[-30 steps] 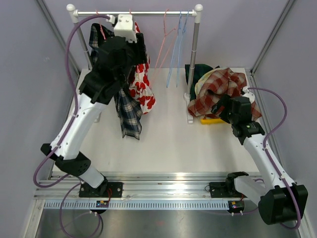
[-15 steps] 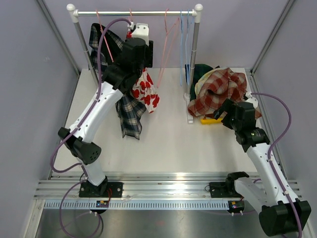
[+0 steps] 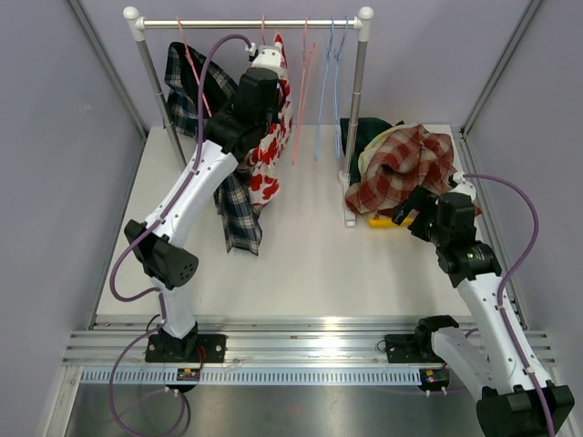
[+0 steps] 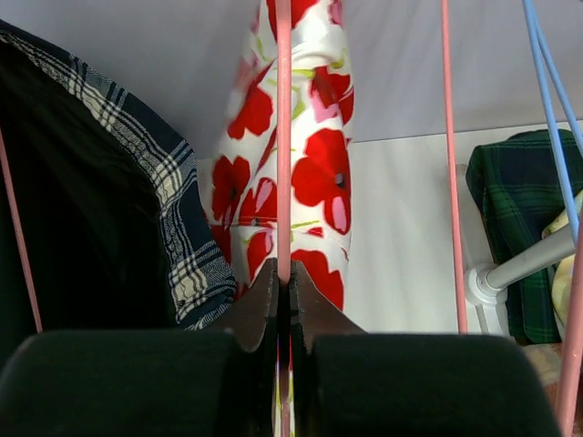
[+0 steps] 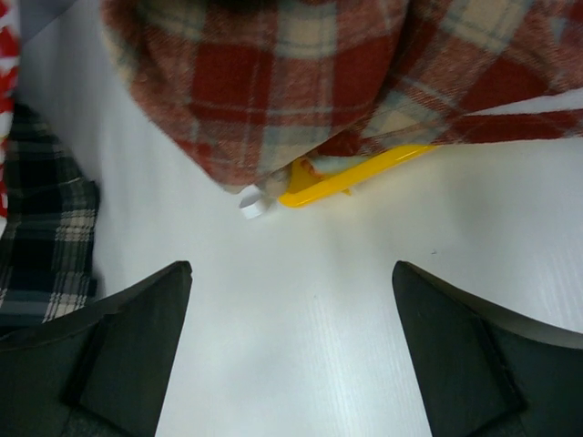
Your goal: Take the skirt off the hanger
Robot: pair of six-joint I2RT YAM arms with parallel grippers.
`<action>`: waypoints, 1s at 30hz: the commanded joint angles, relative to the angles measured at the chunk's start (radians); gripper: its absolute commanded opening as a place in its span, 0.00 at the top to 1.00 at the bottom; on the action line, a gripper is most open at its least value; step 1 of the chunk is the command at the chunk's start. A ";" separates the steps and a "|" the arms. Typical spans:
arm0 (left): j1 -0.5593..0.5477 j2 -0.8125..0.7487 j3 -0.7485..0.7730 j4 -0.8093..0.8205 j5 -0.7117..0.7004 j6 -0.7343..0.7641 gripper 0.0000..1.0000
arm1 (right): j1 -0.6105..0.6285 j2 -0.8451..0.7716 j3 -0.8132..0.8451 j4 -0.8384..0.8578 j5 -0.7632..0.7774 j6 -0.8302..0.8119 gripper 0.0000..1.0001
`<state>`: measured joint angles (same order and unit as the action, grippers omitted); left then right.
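The skirt (image 3: 270,159), white with red flowers, hangs from a pink hanger (image 4: 283,137) on the rack's rail (image 3: 209,24). My left gripper (image 3: 272,44) is raised to the rail and shut on that hanger's thin pink wire. In the left wrist view the wire runs straight up from between the closed fingertips of the left gripper (image 4: 284,273), with the skirt (image 4: 314,173) draped behind it. My right gripper (image 3: 407,211) is low over the table at the right. It stands open and holds nothing; the right gripper (image 5: 291,273) has only bare table between its fingers.
A dark plaid garment (image 3: 239,214) hangs left of the skirt. An empty pink hanger (image 3: 305,91) and blue hangers (image 3: 330,82) hang to the right. The rack's right post (image 3: 357,100) stands by a pile of plaid clothes (image 3: 401,164) with a yellow hanger (image 5: 355,173) under it.
My left arm has swung right along the rail, and its gripper has closed on the pink hanger. The skirt has shifted right with it. The right arm has drifted slightly.
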<state>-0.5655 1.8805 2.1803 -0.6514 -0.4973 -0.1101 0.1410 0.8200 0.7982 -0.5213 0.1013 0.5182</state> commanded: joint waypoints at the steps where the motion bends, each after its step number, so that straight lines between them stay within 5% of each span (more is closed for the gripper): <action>1: -0.001 -0.095 0.042 0.027 0.020 0.006 1.00 | -0.003 -0.067 0.036 0.078 -0.151 -0.033 0.01; 8: -0.029 -0.214 0.093 0.004 0.080 -0.042 1.00 | 0.040 -0.068 0.223 0.041 -0.201 -0.029 0.01; 11: -0.063 -0.225 0.142 -0.010 0.071 -0.045 1.00 | 0.171 -0.022 0.332 0.008 -0.112 -0.044 0.01; 16: -0.097 -0.233 0.167 -0.019 0.054 -0.056 1.00 | 0.553 0.195 0.623 -0.167 0.379 -0.102 0.00; 17: -0.105 -0.236 0.156 -0.017 0.052 -0.059 1.00 | 0.704 0.232 0.663 -0.184 0.550 -0.124 0.01; 20: -0.117 -0.253 0.125 -0.010 0.043 -0.063 1.00 | 0.943 0.359 0.778 -0.198 0.748 -0.145 0.00; 30: -0.126 -0.299 0.082 -0.011 0.034 -0.065 1.00 | 1.126 0.660 1.002 -0.029 0.719 -0.216 0.00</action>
<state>-0.6861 1.6402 2.2559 -0.7403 -0.4500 -0.1692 1.2457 1.4349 1.6985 -0.6300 0.7490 0.3496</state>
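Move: The left hand already grips the pink hanger; the red-flowered skirt's middle hangs about 15 cm below it and 3 cm ahead. The dark plaid garment lies some 13 cm left of that hand and 2 cm ahead, the empty pink hanger about 7 cm right and 1 cm ahead. From the right hand, the flowered skirt is about 30 cm left, 17 cm ahead and slightly higher; the red plaid skirt lies 9 cm ahead, 1 cm right and lower. Left lifts its hanger up and back; the open right sweeps some 30 cm left, rising, towards the skirt. ##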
